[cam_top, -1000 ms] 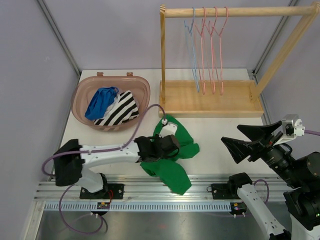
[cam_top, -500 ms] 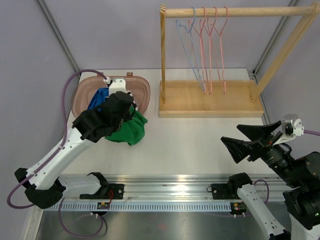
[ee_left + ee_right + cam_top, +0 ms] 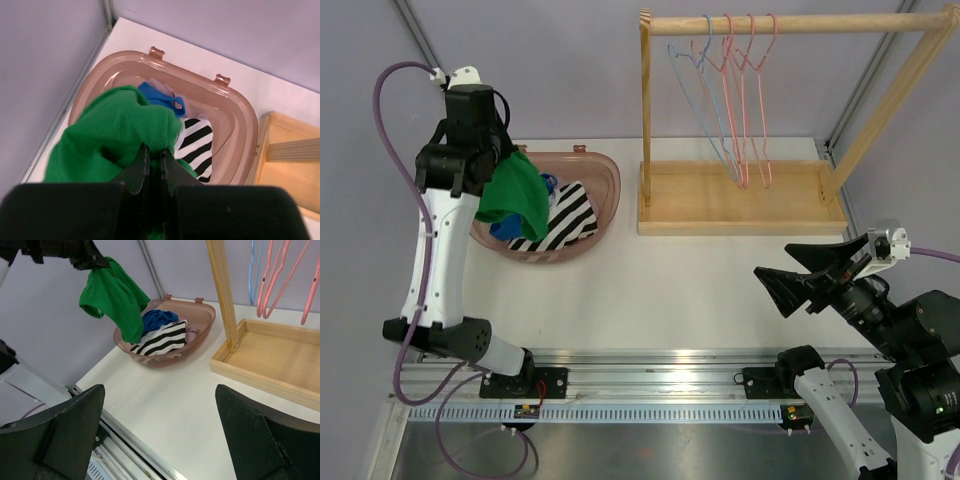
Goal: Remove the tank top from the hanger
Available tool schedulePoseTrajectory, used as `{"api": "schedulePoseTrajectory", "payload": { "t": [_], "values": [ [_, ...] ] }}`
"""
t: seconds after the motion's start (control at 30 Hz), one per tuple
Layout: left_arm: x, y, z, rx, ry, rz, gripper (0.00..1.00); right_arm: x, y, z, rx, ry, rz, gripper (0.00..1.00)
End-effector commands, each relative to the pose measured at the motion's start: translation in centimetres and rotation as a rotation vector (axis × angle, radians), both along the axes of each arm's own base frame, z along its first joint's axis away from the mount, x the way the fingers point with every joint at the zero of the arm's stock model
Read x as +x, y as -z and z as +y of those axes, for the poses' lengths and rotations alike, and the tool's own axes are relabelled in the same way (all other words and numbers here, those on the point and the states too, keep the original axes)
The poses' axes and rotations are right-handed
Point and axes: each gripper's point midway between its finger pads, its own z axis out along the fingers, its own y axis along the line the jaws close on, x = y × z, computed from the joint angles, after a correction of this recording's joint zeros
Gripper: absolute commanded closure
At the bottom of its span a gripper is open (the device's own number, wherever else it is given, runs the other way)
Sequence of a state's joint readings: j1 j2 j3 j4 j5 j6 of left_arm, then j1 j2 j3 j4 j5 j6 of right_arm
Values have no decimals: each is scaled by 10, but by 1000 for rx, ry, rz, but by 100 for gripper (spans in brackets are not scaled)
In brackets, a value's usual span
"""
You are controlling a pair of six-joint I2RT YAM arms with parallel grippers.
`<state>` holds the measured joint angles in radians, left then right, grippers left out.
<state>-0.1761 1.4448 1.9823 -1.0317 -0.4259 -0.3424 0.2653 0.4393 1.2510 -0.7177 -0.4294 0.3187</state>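
My left gripper (image 3: 492,172) is shut on the green tank top (image 3: 516,192), which hangs bunched from it in the air over the left side of the pink basket (image 3: 607,172). In the left wrist view the narrow jaws (image 3: 154,150) pinch a fold of the green tank top (image 3: 110,132) right above the basket (image 3: 242,112). No hanger is in the cloth. Bare hangers (image 3: 730,100), one blue and three pink, hang on the wooden rack (image 3: 740,212) at the back right. My right gripper (image 3: 772,261) stands open and holds nothing, high at the right. It also sees the tank top (image 3: 117,295).
In the basket lie a black-and-white striped garment (image 3: 566,215) and a blue one (image 3: 502,228). The left arm stands tall along the table's left edge beside the wall. The rack's wooden tray base takes up the back right of the table.
The left arm has carried the green tank top from the table's front edge up and back-left, to above the basket. The hangers have swung a little. The right arm has barely moved.
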Motion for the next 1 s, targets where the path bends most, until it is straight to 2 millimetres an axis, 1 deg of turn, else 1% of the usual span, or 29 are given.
{"api": "schedulePoseTrajectory", "payload": {
  "t": [0.0, 0.03, 0.07, 0.13, 0.17, 0.2, 0.23, 0.27, 0.3, 0.37, 0.4, 0.43, 0.47, 0.5, 0.53, 0.57, 0.6, 0.63, 0.67, 0.7, 0.73, 0.77, 0.8, 0.83, 0.87, 0.9, 0.93, 0.97],
  "values": [
    [45, 10, -27, -51, 163, 20, 100, 13, -2, 7, 0, -25, -10, 0],
    [52, 17, -29, -63, 180, 40, 100, 18, 2, 8, 3, -22, 2, 1],
    [65, 33, -41, -93, 237, 76, 100, 20, 4, 9, 3, -24, 4, 0],
    [76, 47, -50, -129, 277, 104, 100, 28, 12, 12, -2, -30, 31, 1],
    [84, 61, -60, -153, 315, 135, 100, 30, 15, 14, -2, -33, 42, 0],
    [87, 68, -63, -162, 327, 154, 99, 32, 17, 15, -3, -39, 49, 1],
    [89, 77, -68, -176, 349, 177, 94, 34, 20, 17, -2, -46, 61, 1],
    [89, 84, -76, -200, 389, 198, 82, 35, 22, 18, -1, -49, 67, 0],
    [91, 99, -79, -208, 403, 240, 76, 36, 23, 18, -2, -49, 70, 0],
    [87, 114, -88, -230, 440, 298, 65, 38, 27, 18, -4, -46, 81, 1],
    [87, 121, -90, -224, 458, 325, 48, 38, 28, 18, -6, -44, 83, 0],
    [89, 124, -94, -216, 465, 341, 38, 39, 30, 17, -8, -41, 92, 1],
    [84, 129, -90, -195, 440, 375, 28, 39, 31, 17, -10, -38, 99, 0],
    [83, 127, -89, -180, 435, 372, 20, 40, 32, 17, -12, -33, 103, 1],
    [76, 118, -89, -172, 432, 354, 17, 41, 34, 14, -16, -15, 115, 1],
    [76, 110, -85, -157, 412, 320, 13, 43, 36, 12, -18, 4, 127, 0],
    [73, 106, -83, -159, 398, 303, 1, 49, 37, 6, -21, 50, 139, 0],
    [63, 85, -81, -154, 399, 249, 1, 51, 41, 2, -29, 78, 162, 0],
    [59, 82, -78, -149, 384, 239, 1, 53, 43, -2, -31, 102, 174, 1],
    [52, 73, -79, -149, 386, 216, 1, 59, 42, -9, -33, 157, 182, 0],
    [46, 65, -80, -149, 393, 193, 1, 59, 44, -13, -38, 176, 195, 1],
    [32, 51, -73, -127, 367, 150, 1, 60, 44, -15, -37, 195, 192, 0],
    [24, 45, -73, -121, 365, 128, 1, 62, 43, -19, -34, 216, 190, 0],
    [18, 39, -77, -116, 377, 98, 1, 65, 42, -27, -27, 268, 187, 1],
    [-2, 31, -73, -109, 372, 62, 1, 67, 42, -30, -25, 293, 187, 1],
    [-11, 32, -70, -104, 365, 50, 1, 68, 43, -35, -25, 319, 188, 1],
    [-19, 24, -68, -99, 361, 3, 1, 72, 46, -41, -43, 356, 197, 0],
    [-39, 8, -57, -88, 330, -63, 1, 73, 49, -44, -61, 372, 206, 1]
  ]
}}
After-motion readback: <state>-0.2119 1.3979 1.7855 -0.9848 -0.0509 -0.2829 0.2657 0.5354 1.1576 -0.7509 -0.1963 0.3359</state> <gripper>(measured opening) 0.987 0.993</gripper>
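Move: The left hand, shut on the green tank top, is above the bin: its middle lies some 32 cm below, about 2 cm ahead and 4 cm to the right. Inside it, the blue top lies 1 cm ahead of the hand and level sideways, the striped top 2 cm back and 7 cm right, both about 32 cm down. From the empty right hand the bin is roughly 26 cm ahead, 41 cm left and 34 cm down. Left hand dips about 15 cm forward-right over bin, opens, releases green top, rises back; right hand eases forward-down. ##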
